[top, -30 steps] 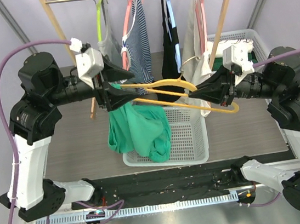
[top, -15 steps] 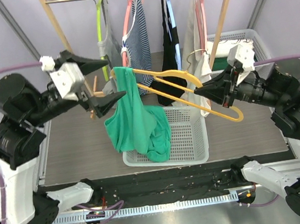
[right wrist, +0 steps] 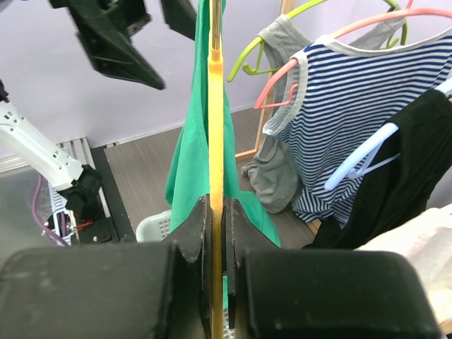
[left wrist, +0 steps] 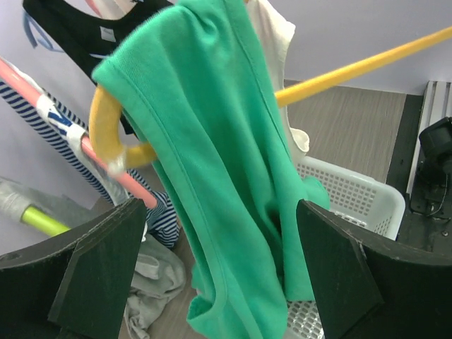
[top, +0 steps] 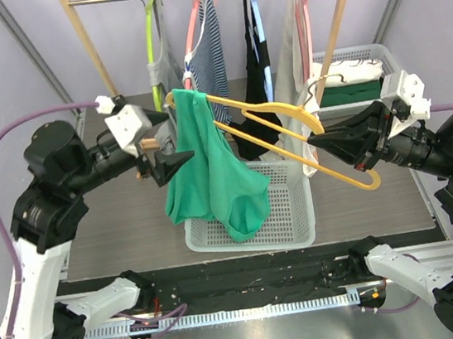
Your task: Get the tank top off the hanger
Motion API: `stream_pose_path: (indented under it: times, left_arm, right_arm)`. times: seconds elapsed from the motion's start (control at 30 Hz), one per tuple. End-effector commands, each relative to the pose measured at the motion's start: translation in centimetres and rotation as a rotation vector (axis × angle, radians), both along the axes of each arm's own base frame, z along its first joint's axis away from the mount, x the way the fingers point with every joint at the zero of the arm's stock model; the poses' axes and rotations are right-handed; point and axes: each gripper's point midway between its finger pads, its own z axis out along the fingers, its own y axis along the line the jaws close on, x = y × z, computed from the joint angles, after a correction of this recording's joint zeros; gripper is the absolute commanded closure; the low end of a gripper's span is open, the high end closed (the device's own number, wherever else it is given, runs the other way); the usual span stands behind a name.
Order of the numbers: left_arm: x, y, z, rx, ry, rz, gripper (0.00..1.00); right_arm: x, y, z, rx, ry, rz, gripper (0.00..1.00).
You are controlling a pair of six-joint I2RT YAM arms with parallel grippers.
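The green tank top (top: pixel 210 172) hangs by one shoulder from the left end of a yellow hanger (top: pixel 289 140), its hem down over the basket. My right gripper (top: pixel 327 141) is shut on the hanger's top, near the hook. In the right wrist view the fingers clamp the yellow hanger (right wrist: pixel 216 106), with the tank top (right wrist: pixel 185 162) beyond it. My left gripper (top: pixel 178 134) stands open just left of the tank top. The left wrist view shows the cloth (left wrist: pixel 226 162) hanging in front of the wide-apart jaws (left wrist: pixel 219 205), draped over the hanger's curved end (left wrist: pixel 104 134).
A white basket (top: pixel 290 211) sits below the tank top. Behind it a wooden rack (top: pixel 84 38) carries a grey top (top: pixel 164 61), a striped top (top: pixel 211 63), a black one (top: pixel 257 73) and a white one (top: pixel 290 69). A second basket (top: pixel 362 58) stands back right.
My left gripper opened, let go of the tank top and drew back to the left. My right gripper carried the hanger up and to the right, lifting the tank top with it.
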Motion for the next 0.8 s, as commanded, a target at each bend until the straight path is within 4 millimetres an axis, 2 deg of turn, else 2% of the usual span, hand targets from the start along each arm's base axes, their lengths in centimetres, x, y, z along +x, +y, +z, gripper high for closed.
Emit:
stream_pose_path:
  times: [0.0, 0.1, 0.2, 0.23, 0.3, 0.33, 0.37, 0.4, 0.53, 0.77]
  left_arm:
    - [0.8, -1.0, 2.8, -0.084, -0.028, -0.013, 0.08]
    - [1.2, -1.4, 3.1, -0.096, -0.021, -0.024, 0.14]
    - [1.4, -1.8, 2.9, -0.092, -0.01, -0.037, 0.33]
    - [1.3, -1.8, 2.9, -0.092, -0.01, -0.039, 0.48]
    - [1.1, -1.8, 3.0, -0.094, -0.015, -0.041, 0.63]
    - [1.1, -1.7, 2.9, -0.093, -0.014, -0.034, 0.75]
    - [1.0, -1.5, 3.0, -0.093, -0.021, -0.03, 0.8]
    - [1.0, -1.4, 3.1, -0.092, -0.022, -0.027, 0.89]
    - [0.5, -0.8, 3.2, -0.085, -0.036, -0.017, 0.99]
    - [-0.2, 0.0, 2.9, -0.065, -0.047, -0.006, 1.0]
  right_arm:
    - [-0.3, 0.3, 1.8, 0.048, -0.051, 0.024, 0.99]
    - [-0.3, 0.4, 1.8, 0.049, -0.051, 0.034, 0.99]
    - [0.0, 0.5, 1.7, 0.047, -0.047, 0.027, 0.99]
    - [0.1, 0.4, 1.6, 0.046, -0.047, 0.024, 0.99]
    - [0.2, 0.3, 1.6, 0.045, -0.051, 0.011, 0.99]
    - [0.4, 0.4, 1.5, 0.043, -0.048, 0.011, 0.99]
    - [0.5, 0.2, 1.5, 0.044, -0.051, -0.001, 0.99]
    - [0.6, 0.2, 1.4, 0.042, -0.05, -0.005, 0.99]
    - [0.8, 0.1, 1.6, 0.043, -0.055, -0.016, 0.99]
    - [1.4, -0.7, 1.4, 0.041, -0.063, -0.081, 0.99]
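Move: The green tank top hangs bunched on the yellow hanger's left end, its middle about 3 cm ahead of the left gripper, 5 cm to its right and some 10 cm below. The hanger end sits about 7 cm straight ahead and 3 cm higher; the pink hanger's near end is roughly 14 cm ahead, 3 cm right and 8 cm down. From the right gripper, which already holds the hanger, the tank top's middle is some 22 cm left, 6 cm ahead and 12 cm below. Bring the open left gripper forward and a little to the right, about 4 cm, until the tank top's left edge just below the hanger end lies between its fingers, and close them fully as it arrives to pinch the cloth. Then ease that grip back about 2 cm, rising slightly, while the right gripper keeps its hold on the hanger, almost still. ##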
